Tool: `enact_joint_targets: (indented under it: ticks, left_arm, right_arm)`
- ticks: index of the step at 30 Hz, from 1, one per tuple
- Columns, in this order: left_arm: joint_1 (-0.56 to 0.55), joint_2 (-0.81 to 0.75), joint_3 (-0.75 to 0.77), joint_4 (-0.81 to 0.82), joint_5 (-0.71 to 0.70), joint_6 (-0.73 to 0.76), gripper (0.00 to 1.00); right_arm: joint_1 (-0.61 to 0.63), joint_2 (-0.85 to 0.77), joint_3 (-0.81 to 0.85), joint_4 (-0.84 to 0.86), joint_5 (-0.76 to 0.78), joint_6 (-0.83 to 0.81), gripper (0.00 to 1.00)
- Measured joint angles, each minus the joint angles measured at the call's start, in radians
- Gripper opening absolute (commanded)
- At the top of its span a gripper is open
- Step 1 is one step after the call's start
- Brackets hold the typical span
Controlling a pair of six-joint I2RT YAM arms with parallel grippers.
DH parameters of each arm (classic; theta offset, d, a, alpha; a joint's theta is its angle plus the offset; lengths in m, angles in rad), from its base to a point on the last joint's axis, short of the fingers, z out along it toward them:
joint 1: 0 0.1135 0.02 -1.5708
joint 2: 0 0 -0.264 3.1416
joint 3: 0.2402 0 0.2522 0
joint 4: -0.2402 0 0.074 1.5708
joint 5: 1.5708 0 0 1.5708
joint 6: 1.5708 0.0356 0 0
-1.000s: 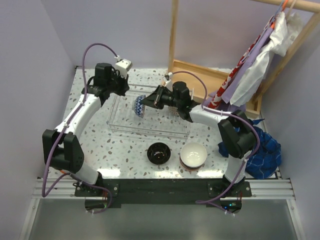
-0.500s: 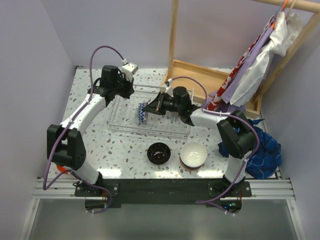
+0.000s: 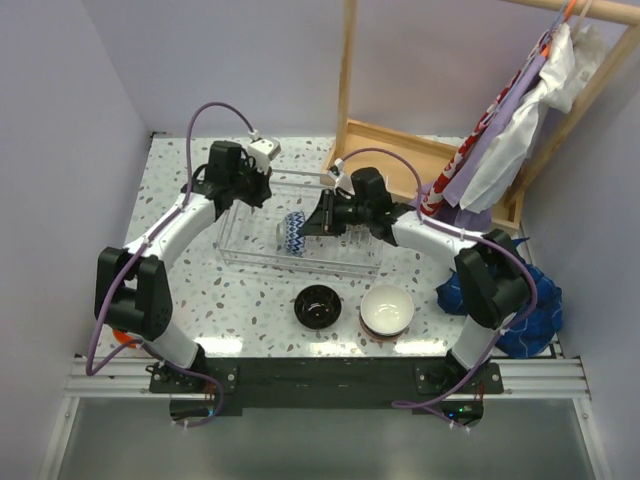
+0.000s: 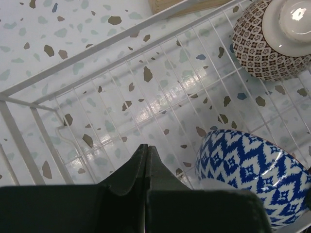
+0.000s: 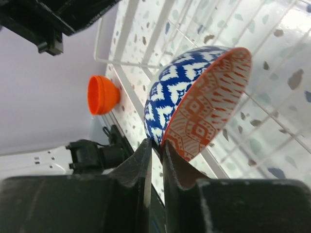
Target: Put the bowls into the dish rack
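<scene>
A bowl, blue-and-white outside and orange-red patterned inside (image 3: 293,233) (image 5: 194,92) (image 4: 252,170), stands on edge inside the wire dish rack (image 3: 240,255) (image 4: 97,48). My right gripper (image 3: 313,222) (image 5: 156,144) pinches its rim between narrowly parted fingers. A brown-patterned bowl (image 4: 262,48) lies upside down farther along in the rack. My left gripper (image 3: 258,190) (image 4: 146,146) is shut and empty, hovering over the rack's far left part, beside the blue bowl. On the table in front of the rack sit a dark bowl (image 3: 318,305) and a white bowl (image 3: 387,310).
A small orange bowl (image 5: 102,94) (image 3: 118,337) sits by the left arm's base. A wooden frame (image 3: 430,150) stands at the back right with hanging clothes (image 3: 500,130). Blue cloth (image 3: 525,300) lies at the right edge.
My right gripper has carried the blue bowl down and slightly right, into the rack. The left arm has swung right, over the rack's far left corner.
</scene>
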Motion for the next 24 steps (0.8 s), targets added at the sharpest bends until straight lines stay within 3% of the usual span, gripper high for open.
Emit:
enact_joint_targets:
  ticks: [16,24]
  left_arm:
    - [-0.055,0.006,-0.061,0.007,0.06,0.017,0.0]
    - [-0.058,0.008,-0.139,0.034,0.069,0.038,0.0]
  right_arm:
    - [-0.043,-0.036,0.016,-0.409,0.053,-0.263,0.44]
    - [-0.049,-0.049,0.128,-0.536,0.07,-0.403,0.45]
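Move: In the dish rack, the blue-patterned bowl is at the right hand's fingertips, its middle about 5 cm to the left, 1 cm back and 3 cm below. The brown-patterned bowl stands some 10 cm to the right of that hand and 3 cm farther out; the black bowl lies about 17 cm back and 2 cm right, on the table outside the rack. From the left hand, the blue bowl is about 8 cm back, 7 cm right and 4 cm lower. Opening its fingers further to let go of the blue-patterned bowl's rim, the right hand moves some 6 cm to the right, sinking about 5 cm and easing slightly back, then rises 2–3 cm; its wrist rolls nearly 20 degrees so the fingers point more steeply down. The shut left hand sinks about 5 cm over the rack's left part, drawing back 4 cm and a little right. ##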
